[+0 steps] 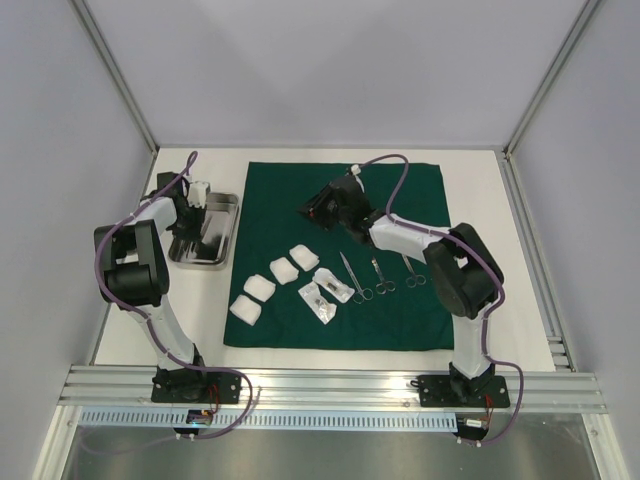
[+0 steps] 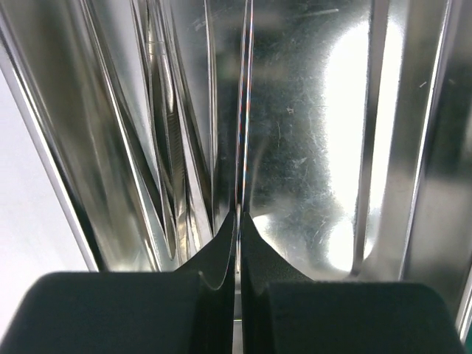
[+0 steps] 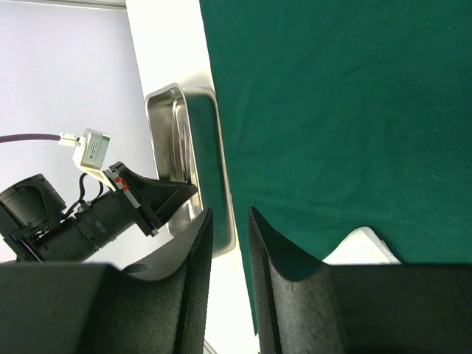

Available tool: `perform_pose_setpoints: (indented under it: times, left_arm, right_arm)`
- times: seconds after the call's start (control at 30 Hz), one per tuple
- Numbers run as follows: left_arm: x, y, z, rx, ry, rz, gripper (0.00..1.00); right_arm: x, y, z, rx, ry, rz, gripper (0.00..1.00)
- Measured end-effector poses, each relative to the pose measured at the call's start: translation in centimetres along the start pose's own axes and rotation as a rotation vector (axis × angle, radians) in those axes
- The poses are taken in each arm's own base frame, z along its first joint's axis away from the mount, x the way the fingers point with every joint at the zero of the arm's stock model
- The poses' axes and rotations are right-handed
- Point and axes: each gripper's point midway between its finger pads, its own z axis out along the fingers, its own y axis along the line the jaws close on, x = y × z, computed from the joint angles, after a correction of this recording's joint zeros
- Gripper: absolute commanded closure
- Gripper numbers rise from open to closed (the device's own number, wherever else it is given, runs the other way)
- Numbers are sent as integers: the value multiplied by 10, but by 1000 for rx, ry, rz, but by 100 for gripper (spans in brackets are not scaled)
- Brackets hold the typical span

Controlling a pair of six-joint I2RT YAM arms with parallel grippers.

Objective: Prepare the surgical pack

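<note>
The dark green cloth (image 1: 340,190) lies spread flat mid-table. On its near half rest white gauze squares (image 1: 262,287), a clear packet (image 1: 325,293) and slim metal instruments (image 1: 382,277). The steel tray (image 1: 228,215) sits left of the cloth, off it. My left gripper (image 1: 200,238) is down in the tray. In the left wrist view it (image 2: 238,215) is shut, with a thin metal instrument running up from between the tips. My right gripper (image 1: 315,210) hovers over the cloth's far left part. In its own view it (image 3: 228,212) stands open and holds nothing.
The tray (image 3: 214,147) lies close along the cloth's (image 3: 332,110) left edge, with a narrow strip of white table between them. White enclosure walls and aluminium frame rails (image 1: 330,385) ring the table. The left arm's cable (image 1: 165,185) loops beside the tray.
</note>
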Motion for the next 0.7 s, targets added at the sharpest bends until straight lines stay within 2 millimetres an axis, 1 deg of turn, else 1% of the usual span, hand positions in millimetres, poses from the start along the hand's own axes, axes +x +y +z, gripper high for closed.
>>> perform_pose_setpoints:
  times: [0.17,0.27,0.3,0.43,0.53,0.6,0.7]
  left_arm:
    - [-1,3,0,-20,-3,-4,100]
    - [-1,4,1,-23,-4,-5,91]
    - [-1,4,1,-25,-5,-7,86]
    - [-1,4,1,-25,-7,-7,78]
    - [-1,3,1,-18,-10,-7,75]
    - [0,0,0,-7,-14,-5,73]
    - [5,-4,-4,9,-14,-2,73]
  right_arm:
    - [-4,1,-1,-2,-7,-8,72]
    - [-6,0,-4,-2,-11,-26,72]
    - [-8,0,-5,2,-13,-34,72]
    - [-12,-1,-14,16,-19,-83,72]
    - [-14,-3,-24,40,-17,-159,69]
    - [-16,-9,-32,78,-12,-213,69]
    - [-24,-23,-51,160,-7,-318,68]
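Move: The tweezers still pinched in the left hand are over the tray floor, whose middle is about 4 cm ahead, 2 cm right and 1 cm below; the other tweezers lie some 3 cm left and 4 cm ahead. From the empty right hand, the rightmost scissors are roughly 34 cm right and 11 back, the next pair 26 right and 11 back, the nearest gauze pad straight back about 8, all around 11 cm lower. The tweezers are let go in the tray as the left fingers part about a quarter of their range; the left hand stays almost in place, then begins easing back, under 1 cm. Meanwhile the empty right hand swings away from the tray, some 6 cm right, 2 cm back and a little up, gathering speed towards the remaining scissors, the wrist rolling about 20 degrees with its left side dropping. ##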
